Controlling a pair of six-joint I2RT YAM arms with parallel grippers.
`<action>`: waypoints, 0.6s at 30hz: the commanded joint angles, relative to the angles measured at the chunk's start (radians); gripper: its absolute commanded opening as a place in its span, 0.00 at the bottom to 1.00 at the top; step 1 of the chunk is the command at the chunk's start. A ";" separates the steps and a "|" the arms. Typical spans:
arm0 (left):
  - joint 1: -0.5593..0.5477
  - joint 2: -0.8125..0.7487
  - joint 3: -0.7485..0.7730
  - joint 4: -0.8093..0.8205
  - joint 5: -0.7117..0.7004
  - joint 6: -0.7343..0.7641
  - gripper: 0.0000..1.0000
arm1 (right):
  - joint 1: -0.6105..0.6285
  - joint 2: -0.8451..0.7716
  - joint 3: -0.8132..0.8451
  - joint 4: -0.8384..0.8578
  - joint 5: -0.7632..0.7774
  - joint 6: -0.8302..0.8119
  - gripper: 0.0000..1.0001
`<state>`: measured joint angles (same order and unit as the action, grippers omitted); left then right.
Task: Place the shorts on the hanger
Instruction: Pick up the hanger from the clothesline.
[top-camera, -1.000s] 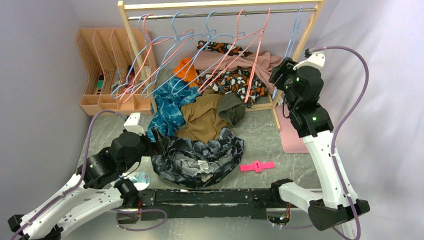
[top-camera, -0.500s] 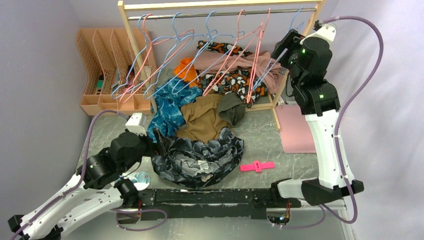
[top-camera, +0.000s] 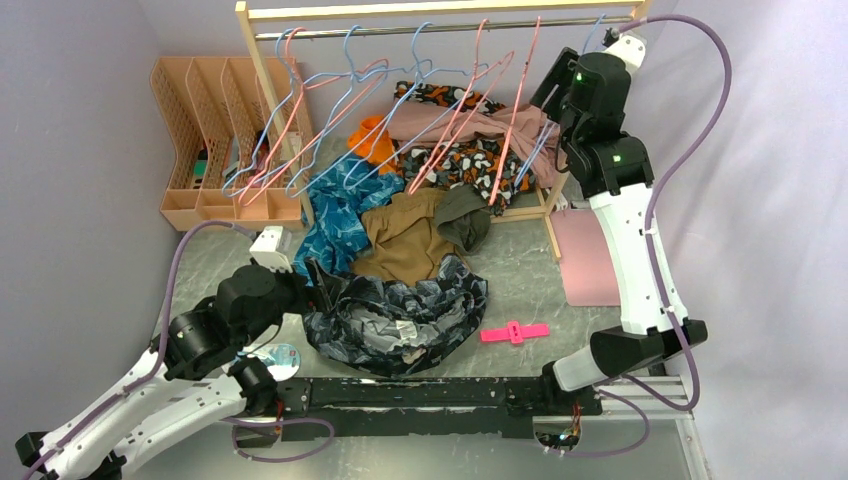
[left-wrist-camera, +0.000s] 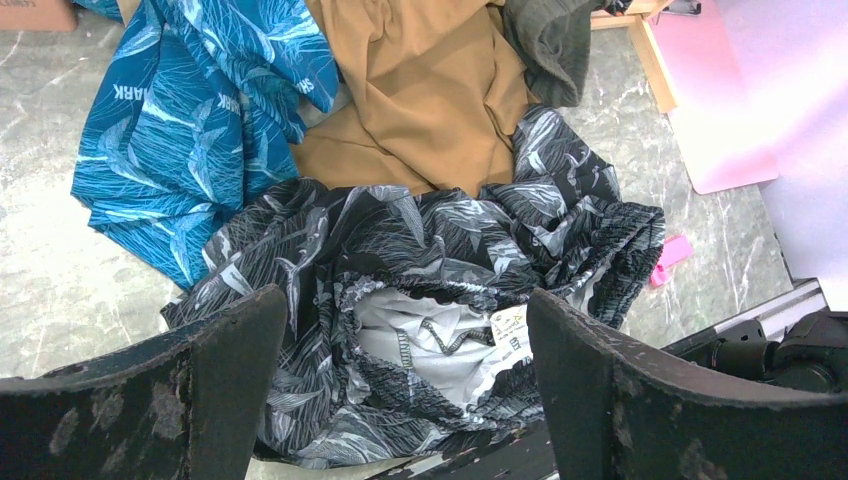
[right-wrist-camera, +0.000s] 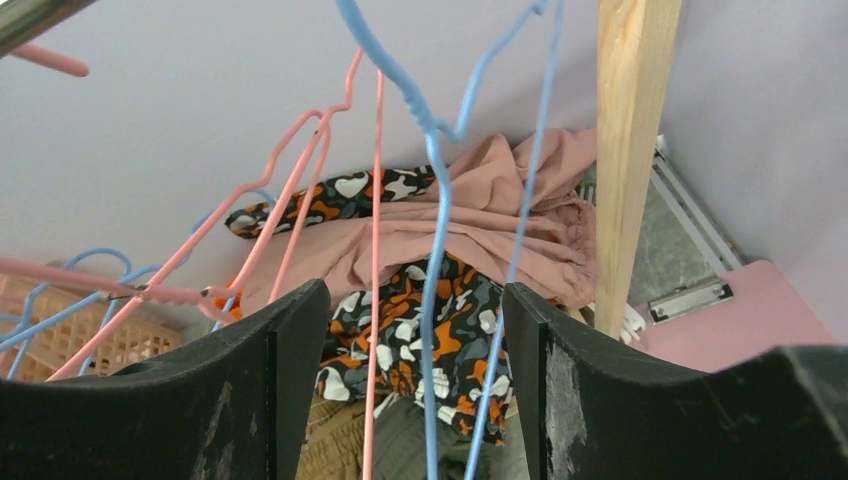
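Note:
The dark leaf-print shorts (top-camera: 400, 315) lie crumpled at the table's near middle, their pale lining and label facing up (left-wrist-camera: 440, 320). My left gripper (top-camera: 318, 283) hovers at their left edge, open, with the shorts (left-wrist-camera: 430, 240) showing between its fingers and nothing held. My right gripper (top-camera: 548, 85) is raised to the rail at the right end of the rack. It is open (right-wrist-camera: 415, 340), and the two wires of a light-blue hanger (right-wrist-camera: 432, 250) hang between its fingers without being pinched. That hanger (top-camera: 533, 150) hangs from the rail.
A wooden rack (top-camera: 440, 10) carries several pink and blue hangers; its right post (right-wrist-camera: 625, 150) stands just beside my right fingers. Teal (left-wrist-camera: 200, 110) and brown (left-wrist-camera: 420, 90) garments lie behind the shorts. A peach file organiser (top-camera: 205, 130), pink clip (top-camera: 513, 332) and pink clipboard (top-camera: 585, 255) are nearby.
My right arm rose and swung left toward the rail, its jaws widened, and the blue hanger's wires now sit between them. The left arm and the shorts stayed put.

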<state>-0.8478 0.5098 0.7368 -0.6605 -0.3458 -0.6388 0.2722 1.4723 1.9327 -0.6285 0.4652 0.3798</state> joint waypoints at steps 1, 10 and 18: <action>0.003 -0.003 -0.006 0.030 0.017 0.017 0.93 | -0.019 0.001 0.024 -0.019 0.063 -0.027 0.65; 0.003 0.016 -0.007 0.035 0.027 0.022 0.93 | -0.048 -0.031 -0.052 0.007 0.068 -0.054 0.46; 0.004 0.025 -0.007 0.036 0.031 0.023 0.93 | -0.060 -0.043 -0.081 0.036 0.065 -0.063 0.41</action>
<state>-0.8478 0.5323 0.7364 -0.6544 -0.3340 -0.6331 0.2276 1.4540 1.8618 -0.6312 0.5209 0.3325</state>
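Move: The right hand has its open fingers already around the upper part of the rightmost blue hanger, whose middle lies roughly 2 cm ahead, 1 cm to the right and 8 cm below. The nearest pink hanger hangs about 9 cm to this hand's left, 3 cm ahead and 8 cm below, and the rack's right post stands some 7 cm to its right and 4 cm ahead. From the left hand the blue hanger is about 26 cm ahead, 43 cm right and 16 cm higher. With the blue hanger's near wire already standing between its fingers, the right hand shifts about 3 cm to the right, towards the rack's right post, then sinks as well, some 2 cm in all, reaching no farther forward. As it goes, the fingers close from well open to a bit under half open around the wire, and the wrist turns roughly 5 degrees clockwise and tips slightly down, without pinching the wire yet. ##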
